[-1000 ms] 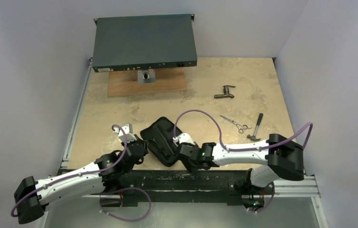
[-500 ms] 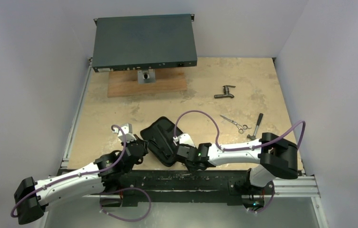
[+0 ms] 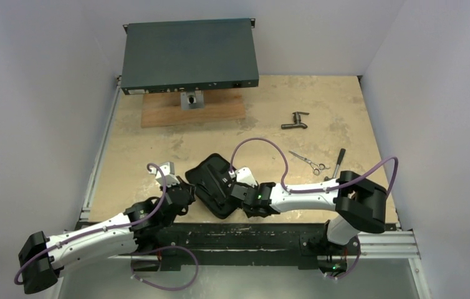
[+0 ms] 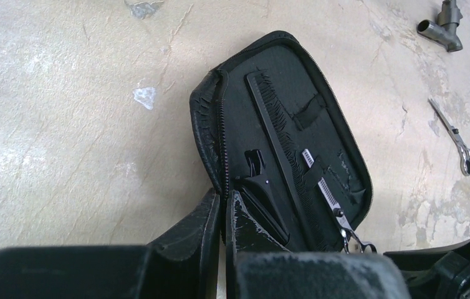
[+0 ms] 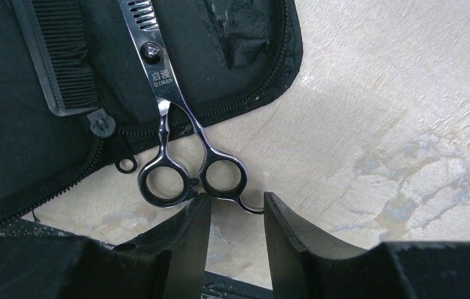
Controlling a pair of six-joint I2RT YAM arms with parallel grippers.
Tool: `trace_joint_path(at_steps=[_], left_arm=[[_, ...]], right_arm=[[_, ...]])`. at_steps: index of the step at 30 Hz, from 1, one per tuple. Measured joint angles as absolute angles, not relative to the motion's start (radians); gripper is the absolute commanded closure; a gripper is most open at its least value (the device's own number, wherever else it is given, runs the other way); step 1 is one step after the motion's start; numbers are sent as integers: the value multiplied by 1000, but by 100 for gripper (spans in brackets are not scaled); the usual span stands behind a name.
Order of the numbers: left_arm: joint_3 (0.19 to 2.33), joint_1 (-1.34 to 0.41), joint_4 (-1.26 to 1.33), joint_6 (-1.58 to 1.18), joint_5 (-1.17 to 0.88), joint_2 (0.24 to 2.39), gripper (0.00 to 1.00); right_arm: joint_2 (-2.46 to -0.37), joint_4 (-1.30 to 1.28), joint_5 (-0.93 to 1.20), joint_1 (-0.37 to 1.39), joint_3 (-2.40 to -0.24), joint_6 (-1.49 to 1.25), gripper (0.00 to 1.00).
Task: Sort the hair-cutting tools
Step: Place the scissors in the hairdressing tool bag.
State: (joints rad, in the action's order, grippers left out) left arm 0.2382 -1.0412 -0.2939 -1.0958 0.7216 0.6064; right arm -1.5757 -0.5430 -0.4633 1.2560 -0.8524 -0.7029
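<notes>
An open black zip case [image 3: 202,176] lies at the near middle of the table. In the left wrist view the case [image 4: 338,134] holds a slim black comb [image 4: 270,121], toothed silver scissors [image 4: 321,185] and a black clip-like piece [image 4: 263,200]. My left gripper [image 4: 223,208] is shut on the case's zipper edge. My right gripper [image 5: 235,199] stands open at the case's near right corner. The finger rings of those scissors [image 5: 165,93] lie just off its fingertips, the curved finger rest between them. A second pair of small silver scissors [image 3: 309,163] lies on the table to the right.
A small hammer [image 3: 340,157] lies beside the loose scissors, its head hidden by my right arm. The dark T-shaped fitting [image 3: 295,120] sits farther back. A dark flat box [image 3: 190,56] rests on a wooden board [image 3: 220,111] at the back. Walls close in on both sides.
My right hand has slid slightly toward the back of the table, and its jaws have narrowed. My left gripper has kept its hold on the case edge.
</notes>
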Motion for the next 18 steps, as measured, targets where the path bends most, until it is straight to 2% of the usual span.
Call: trace_joint_path(at_steps=[18], left_arm=[[231, -1041, -273, -1081, 687, 609, 100]], right_arm=[[-1616, -455, -482, 1195, -960, -627, 65]])
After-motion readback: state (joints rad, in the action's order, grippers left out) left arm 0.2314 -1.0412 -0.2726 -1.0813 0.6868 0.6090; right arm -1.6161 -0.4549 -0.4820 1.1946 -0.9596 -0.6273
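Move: At the near edge of the table, the right hand is low, its parted fingertips at the scissors' curved tang; the scissors' middle lies about 7 cm ahead and 6 cm left, 1 cm lower. The bag's middle is some 10 cm ahead and 13 cm left, with the comb about 3 cm beyond and 5 cm to the left of the scissors' middle. From the left hand, the scissors lie about 13 cm right, 2 cm back and 4 cm below. Starting level and forward from behind the handles, the right hand slides on about 1 cm, then climbs clear of them over the finger rings, going some 4 cm forward and 4 cm left in all and rising 2.5 cm. It tilts slightly, its fingers staying partly open and empty. The left hand keeps its pinch on the bag's fold, easing barely to the right. ##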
